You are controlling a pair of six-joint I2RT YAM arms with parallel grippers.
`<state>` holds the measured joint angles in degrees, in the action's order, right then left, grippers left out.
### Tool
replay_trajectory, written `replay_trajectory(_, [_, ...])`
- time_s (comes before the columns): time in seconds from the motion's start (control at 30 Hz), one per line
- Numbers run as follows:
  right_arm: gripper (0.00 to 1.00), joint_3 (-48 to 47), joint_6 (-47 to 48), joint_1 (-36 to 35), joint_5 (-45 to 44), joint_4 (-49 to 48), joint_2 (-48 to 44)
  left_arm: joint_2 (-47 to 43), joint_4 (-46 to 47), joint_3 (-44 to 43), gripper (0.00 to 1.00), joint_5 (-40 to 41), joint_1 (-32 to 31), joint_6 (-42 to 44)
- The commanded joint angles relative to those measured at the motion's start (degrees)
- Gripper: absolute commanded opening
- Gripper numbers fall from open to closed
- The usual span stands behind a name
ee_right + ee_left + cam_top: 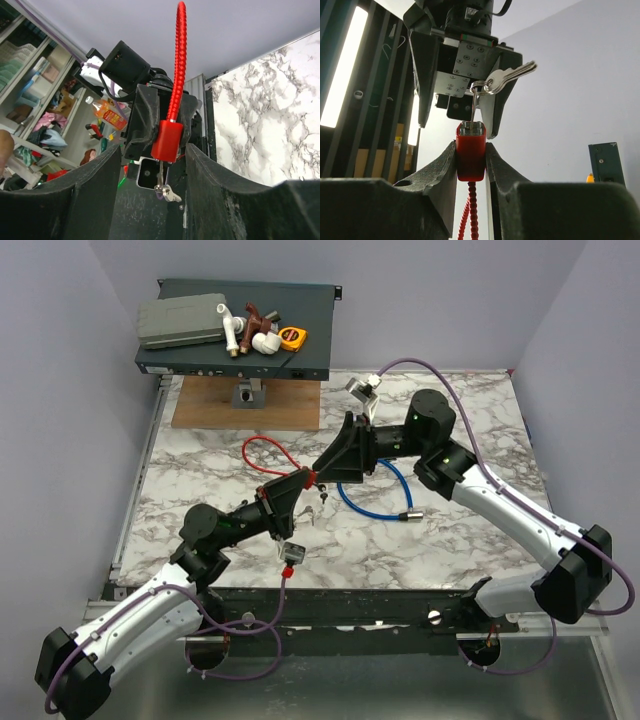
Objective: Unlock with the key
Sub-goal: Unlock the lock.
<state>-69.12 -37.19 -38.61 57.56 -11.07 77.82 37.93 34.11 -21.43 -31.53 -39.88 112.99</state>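
Note:
My left gripper (471, 148) is shut on a small red lock body (470, 157), and the lock's red cable (469, 217) hangs down from it. The key (472, 107), thin and silver, is stuck in the lock body's end. A ring on it carries a second silver key (512, 75). My right gripper (153, 155) is closing, one finger on each side of the key (160, 172), touching neither it nor the red lock body (167, 141). From above, both grippers (296, 488) (330, 468) meet over the table's middle. The red cable (262, 448) loops to the left.
A blue cable lock (377, 502) lies on the marble just right of the grippers. A wooden board (200, 405) with a small metal fixture (248, 392) sits at the back. Behind it a black rack unit (310, 330) carries a grey box, pipe fittings and a tape measure.

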Motion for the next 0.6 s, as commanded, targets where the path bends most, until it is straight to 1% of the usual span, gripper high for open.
replay_trajectory(0.0, [0.55, 1.5, -2.7, 0.1, 2.5, -3.5, 1.2, 0.2, 0.5, -3.1, 0.00, 1.9, -0.4, 1.3])
replay_trajectory(0.1, [0.52, 1.1, -3.0, 0.1, 2.8, -3.4, 1.8, 0.1, 0.4, -3.0, 0.00, 2.0, -0.4, 1.7])
replay_trajectory(0.37, [0.32, -0.1, -4.4, 0.0, 3.1, -4.2, 2.4, -0.4, -0.8, -2.4, 0.00, 1.4, -0.5, 3.2])
replay_trajectory(0.43, [0.30, -0.5, -5.0, -0.1, 3.2, -4.5, 2.6, -0.3, -1.1, -2.2, 0.00, 1.3, -0.4, 3.4])
replay_trajectory(0.57, [0.29, -0.5, -5.4, -0.4, 3.8, -6.0, 2.3, -0.4, -1.6, -1.7, 0.00, 1.0, -0.4, 3.9])
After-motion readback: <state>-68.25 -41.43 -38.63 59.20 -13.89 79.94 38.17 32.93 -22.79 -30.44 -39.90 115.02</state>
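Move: The left hand already grips the red lock. From the right hand, the inserted key's head is about 2 cm to the left, 2 cm back and 1 cm below; the lock body is also 2 cm left, but 1 cm ahead and 1 cm below. The spare key hangs roughly 4 cm back, 1 cm left and 2 cm below. From the left hand, the key's head is about 2 cm back, 1 cm right and level. The right hand sinks about 1 cm and closes its fingers around the held red lock's key end. ##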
